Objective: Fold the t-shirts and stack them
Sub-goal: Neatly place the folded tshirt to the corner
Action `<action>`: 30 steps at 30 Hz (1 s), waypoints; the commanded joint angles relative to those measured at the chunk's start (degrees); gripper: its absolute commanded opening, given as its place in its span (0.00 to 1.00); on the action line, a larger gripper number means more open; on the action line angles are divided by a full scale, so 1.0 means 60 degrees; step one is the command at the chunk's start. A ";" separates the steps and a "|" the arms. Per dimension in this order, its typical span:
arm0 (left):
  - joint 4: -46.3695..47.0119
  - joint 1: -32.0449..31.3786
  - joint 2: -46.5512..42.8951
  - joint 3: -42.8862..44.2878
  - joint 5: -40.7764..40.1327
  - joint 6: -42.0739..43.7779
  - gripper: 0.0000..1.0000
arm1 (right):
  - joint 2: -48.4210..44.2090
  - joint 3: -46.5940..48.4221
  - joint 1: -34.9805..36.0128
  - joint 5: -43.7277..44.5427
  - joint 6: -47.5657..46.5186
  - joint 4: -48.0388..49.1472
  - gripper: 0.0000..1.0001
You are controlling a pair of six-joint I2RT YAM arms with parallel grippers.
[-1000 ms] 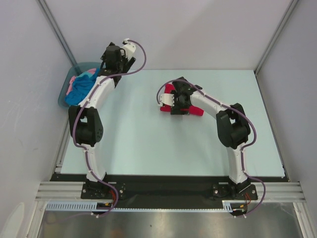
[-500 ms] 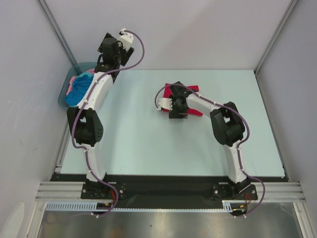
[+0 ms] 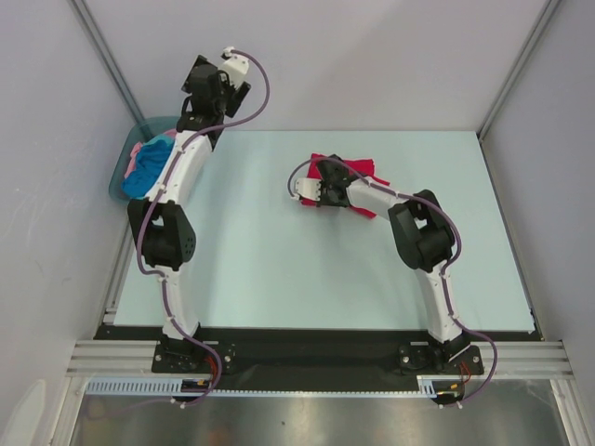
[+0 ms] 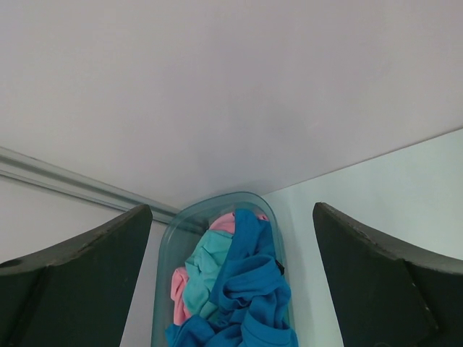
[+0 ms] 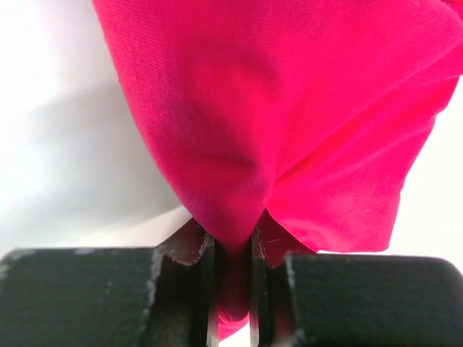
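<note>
The crimson-red t-shirt lies crumpled on the table, right of centre toward the back. My right gripper is at its front edge, low on the table. In the right wrist view that gripper is shut on a pinched fold of the red t-shirt. A blue t-shirt, a turquoise piece and a pale pink t-shirt are bundled in the tub. My left gripper hangs open above and behind the tub, holding nothing. It stands high near the back wall, left gripper.
The grey-teal tub sits at the table's far left edge against the side wall, with the blue t-shirt heaped in it. White walls close in the pale table at back, left and right.
My right gripper has closed on a fold of the red t-shirt and shifted slightly left and back. The left arm has lifted a little toward the back wall, still open.
</note>
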 commanded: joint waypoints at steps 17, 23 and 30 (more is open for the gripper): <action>-0.0007 0.0345 0.0619 0.1614 0.0030 0.0153 1.00 | 0.0294 -0.0233 -0.2971 0.0951 -0.1708 0.0428 0.00; -0.0153 0.0330 0.0794 0.1862 0.0074 0.0007 1.00 | 0.0513 0.0132 -0.3851 0.0834 -0.2892 0.0765 0.00; -0.0329 0.0330 0.0970 0.2243 0.0030 0.0079 1.00 | 0.1098 0.0821 -0.4920 0.0935 -0.4154 0.1350 0.00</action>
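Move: The folded red t-shirt is already pinched in the right hand, its middle about 3 cm ahead of that hand and 2 cm to its right, close to the table. The table's far right corner, where it is bound, lies roughly 44 cm to the right hand's right, 18 cm ahead and 3 cm below. From the raised, empty left hand that corner is some 85 cm right, 5 cm ahead and about 31 cm down. The folded t-shirt is dragged across the table towards the far right corner by the right hand, which keeps its pinch: it starts slowly forward, then sweeps about 25 cm right and ends some 9 cm farther forward, staying level and low. The wrist turns about 10 degrees clockwise and rolls its left side down. Meanwhile the open left hand drifts a couple of centimetres forward, left and up. ##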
